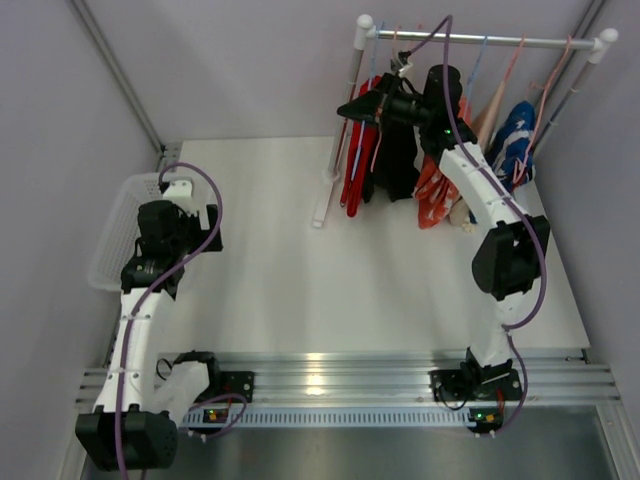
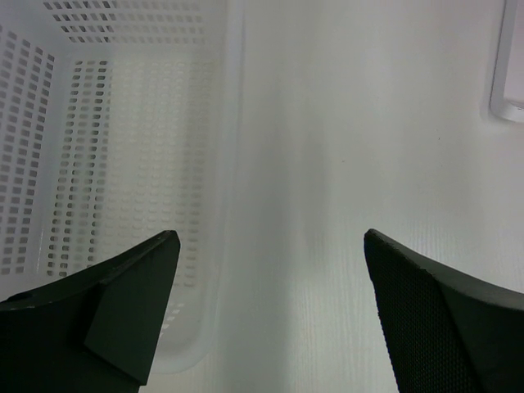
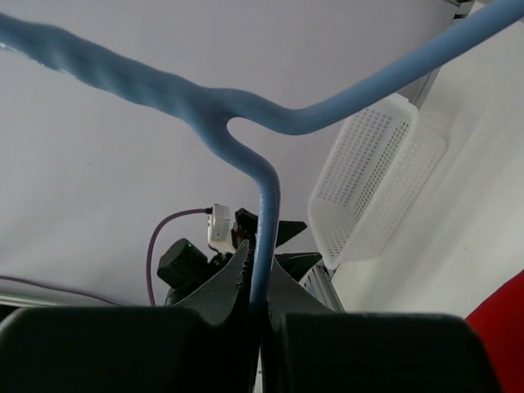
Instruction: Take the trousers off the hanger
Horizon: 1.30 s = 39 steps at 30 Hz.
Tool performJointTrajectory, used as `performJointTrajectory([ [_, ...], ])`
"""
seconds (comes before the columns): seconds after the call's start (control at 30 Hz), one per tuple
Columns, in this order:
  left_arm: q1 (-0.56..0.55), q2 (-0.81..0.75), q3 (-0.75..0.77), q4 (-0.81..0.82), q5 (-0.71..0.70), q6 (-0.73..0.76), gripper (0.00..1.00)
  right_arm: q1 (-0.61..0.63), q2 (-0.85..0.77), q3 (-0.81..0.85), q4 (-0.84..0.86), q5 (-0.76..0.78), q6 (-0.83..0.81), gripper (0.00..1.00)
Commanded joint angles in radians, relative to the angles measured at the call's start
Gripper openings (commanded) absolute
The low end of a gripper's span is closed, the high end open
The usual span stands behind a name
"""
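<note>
The red trousers (image 1: 355,180) and the black trousers (image 1: 396,160) hang from hangers at the left end of the rail (image 1: 480,41). My right gripper (image 1: 366,108) is raised beside them. In the right wrist view it (image 3: 260,274) is shut on the stem of a blue hanger (image 3: 264,205), below its fork. A bit of red fabric (image 3: 501,332) shows at the lower right there. My left gripper (image 1: 195,205) is far off at the left. It (image 2: 272,246) is open and empty, hovering over the rim of the white basket (image 2: 123,164).
An orange-and-white garment (image 1: 436,195) and a blue-and-white garment (image 1: 512,140) hang further right on the rail. The rack's white base bar (image 1: 321,205) lies on the table. The basket (image 1: 118,235) sits at the table's left edge.
</note>
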Motion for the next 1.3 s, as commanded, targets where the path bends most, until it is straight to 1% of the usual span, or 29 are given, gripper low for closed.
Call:
performJointTrajectory([
  [0.0,0.005,-0.019,-0.005,0.039,0.023,-0.017,0.99,0.008,-0.085,0.133,0.163,-0.060,-0.094,0.00],
  [0.2,0.005,-0.028,-0.004,0.037,0.028,-0.015,0.99,0.006,-0.189,0.020,0.118,-0.051,-0.177,0.00],
  [0.4,0.003,-0.034,-0.010,0.040,0.034,-0.017,0.99,0.008,-0.301,-0.123,0.091,-0.097,-0.284,0.00],
  [0.5,0.003,-0.037,-0.015,0.045,0.032,-0.015,0.99,0.009,-0.327,-0.128,0.019,-0.111,-0.399,0.00],
  [0.53,0.005,-0.036,-0.015,0.045,0.034,-0.015,0.99,0.009,-0.329,-0.118,-0.012,-0.100,-0.460,0.00],
  [0.63,0.005,-0.030,-0.008,0.046,0.032,-0.015,0.99,0.005,-0.295,-0.053,-0.111,-0.085,-0.537,0.00],
  [0.8,0.003,-0.028,-0.004,0.042,0.031,-0.015,0.99,-0.003,-0.215,0.059,-0.130,-0.087,-0.538,0.00],
  [0.87,0.005,-0.031,-0.004,0.039,0.028,-0.017,0.99,-0.003,-0.212,0.069,-0.110,-0.085,-0.525,0.00],
  [0.97,0.003,-0.038,-0.005,0.037,0.026,-0.017,0.99,-0.003,-0.241,0.040,-0.075,-0.099,-0.489,0.00],
  [1.07,0.005,-0.041,-0.007,0.036,0.037,-0.017,0.99,0.003,-0.303,-0.015,-0.077,-0.114,-0.476,0.00],
  [1.1,0.005,-0.042,-0.008,0.034,0.041,-0.017,0.99,0.006,-0.347,-0.060,-0.081,-0.117,-0.478,0.00],
  [1.17,0.005,-0.056,-0.007,0.024,0.061,-0.011,0.99,0.023,-0.425,-0.132,-0.112,-0.126,-0.513,0.00],
  [1.27,0.003,-0.077,-0.010,0.013,0.102,0.004,0.99,0.054,-0.500,-0.196,-0.162,-0.123,-0.547,0.00],
])
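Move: The right hand already pinches the blue hanger near its neck; the red trousers hang about 20 cm below it, some 3 cm ahead and 2 cm to the left. The rail is roughly 8 cm ahead, level sideways and 12 cm above the hand; the black trousers hang some 6 cm right, 3 cm ahead and 20 cm below. From the idle left hand, the red trousers are about 42 cm right and 18 cm ahead, near its height. Still pinching the blue hanger, the right hand pulls back about 10 cm from the rail, tilting some 20 degrees. ##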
